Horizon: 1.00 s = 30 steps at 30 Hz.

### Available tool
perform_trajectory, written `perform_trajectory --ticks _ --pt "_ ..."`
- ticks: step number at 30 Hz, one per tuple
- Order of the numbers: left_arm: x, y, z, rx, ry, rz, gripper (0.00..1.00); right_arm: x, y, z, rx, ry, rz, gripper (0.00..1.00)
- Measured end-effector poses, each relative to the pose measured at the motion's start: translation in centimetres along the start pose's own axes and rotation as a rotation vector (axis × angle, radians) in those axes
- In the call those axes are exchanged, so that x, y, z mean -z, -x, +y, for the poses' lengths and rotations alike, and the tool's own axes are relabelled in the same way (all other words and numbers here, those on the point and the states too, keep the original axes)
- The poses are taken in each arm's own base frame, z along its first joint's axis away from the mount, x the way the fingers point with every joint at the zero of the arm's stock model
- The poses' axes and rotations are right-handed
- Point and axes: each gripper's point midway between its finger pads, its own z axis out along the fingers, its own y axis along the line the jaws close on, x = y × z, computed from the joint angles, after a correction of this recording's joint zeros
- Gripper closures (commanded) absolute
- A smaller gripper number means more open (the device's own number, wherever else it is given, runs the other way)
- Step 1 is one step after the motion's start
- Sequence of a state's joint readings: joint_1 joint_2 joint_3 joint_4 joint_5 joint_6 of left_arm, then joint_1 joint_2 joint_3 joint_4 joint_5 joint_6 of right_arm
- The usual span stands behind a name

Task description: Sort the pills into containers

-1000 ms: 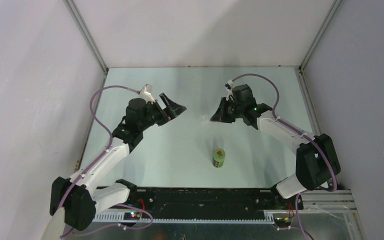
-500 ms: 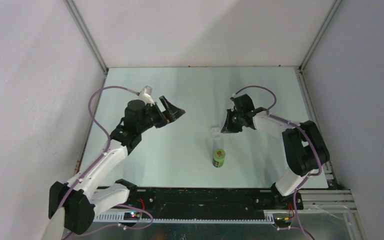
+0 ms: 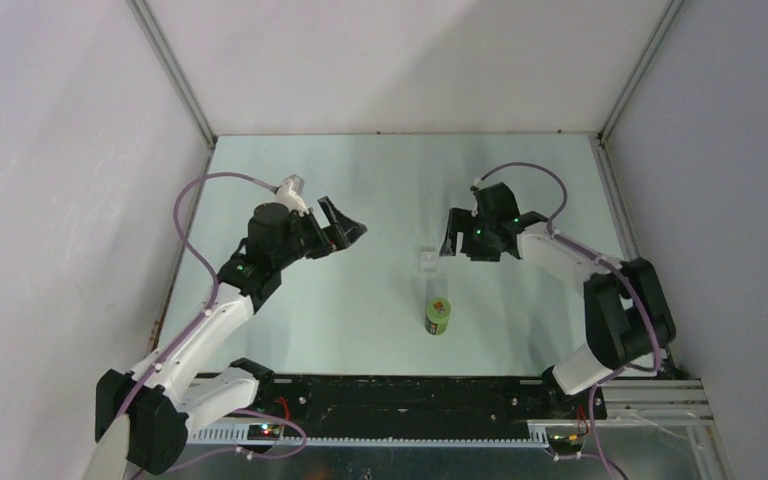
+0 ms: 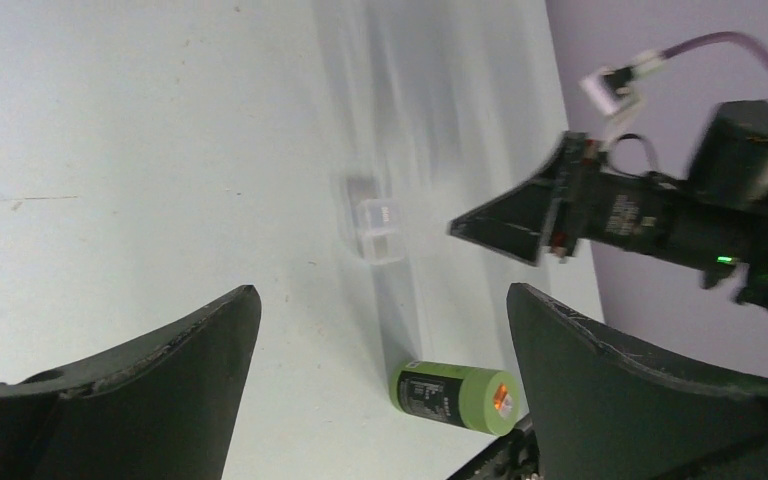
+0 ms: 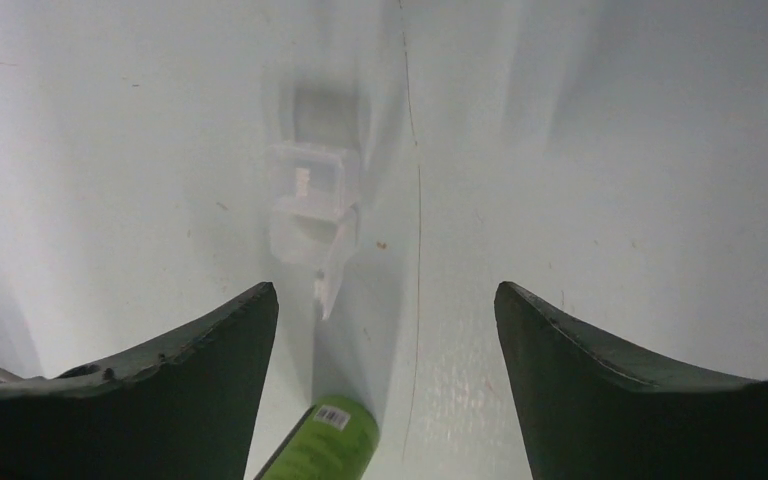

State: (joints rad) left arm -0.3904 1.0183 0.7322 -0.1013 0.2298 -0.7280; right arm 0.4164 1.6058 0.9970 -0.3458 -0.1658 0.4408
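Note:
The containers [image 3: 428,260], a small clear box of two joined compartments, sit on the pale table between my two arms. The right wrist view has the containers [image 5: 312,200] just ahead of my fingers, a clear flap hanging off their near end. A tiny orange speck [image 5: 381,244], possibly one of the pills, lies on the table right of the box. My right gripper [image 3: 449,238] [image 5: 387,290] is open just right of the box, nothing between its fingers. My left gripper [image 3: 348,232] [image 4: 382,295] is open and empty, well left of the containers [image 4: 378,228].
A green bottle [image 3: 438,316] with a red-orange label sits nearer the arm bases than the box, and shows in both wrist views [image 4: 453,396] [image 5: 325,445]. Grey walls with metal rails close the table at left, back and right.
My right gripper has gone from shut to open and now hangs just right of the box. The clear box shifted slightly toward the bottle early on. My left arm barely moved.

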Motion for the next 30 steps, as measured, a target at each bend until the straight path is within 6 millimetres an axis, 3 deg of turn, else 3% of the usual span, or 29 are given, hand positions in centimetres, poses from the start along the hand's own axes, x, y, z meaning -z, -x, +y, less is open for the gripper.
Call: perform_trajectory --ticks 7,12,19,25,30 --pt "0.6 0.4 1.0 -0.076 0.048 -0.019 0.01 6.2 1.7 1.7 0.041 -0.03 -0.107 0.14" --pt "1.2 1.0 1.6 -0.129 0.087 -0.049 0.03 8.9 -1.0 3.9 0.139 -0.063 -0.113 0.13" --pt "1.8 2.3 2.4 -0.179 0.138 -0.11 0.04 9.9 -6.7 6.0 0.28 -0.135 -0.047 0.18" --pt "1.9 2.2 3.0 -0.189 0.161 -0.122 0.04 9.6 -9.3 6.2 0.329 -0.186 -0.006 0.18" --pt "2.1 1.6 4.0 -0.187 0.185 -0.12 0.04 9.0 -10.0 7.0 0.348 -0.194 0.002 0.23"
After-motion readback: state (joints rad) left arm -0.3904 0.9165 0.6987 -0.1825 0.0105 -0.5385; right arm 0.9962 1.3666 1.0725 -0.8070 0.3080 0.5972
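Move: The green bottle stands about 14 cm back from the right hand and 4 cm to its left, its middle level with the open fingertips. The clear container just set down lies about 1 cm ahead, 4 cm to the left and 3 cm below that hand. From the left hand, the green bottle is some 10 cm back, 14 cm to the right and 14 cm down. Open right hand rises about 8 cm, sweeps back 13 cm towards the green bottle; left hand drifts 5 cm left. ##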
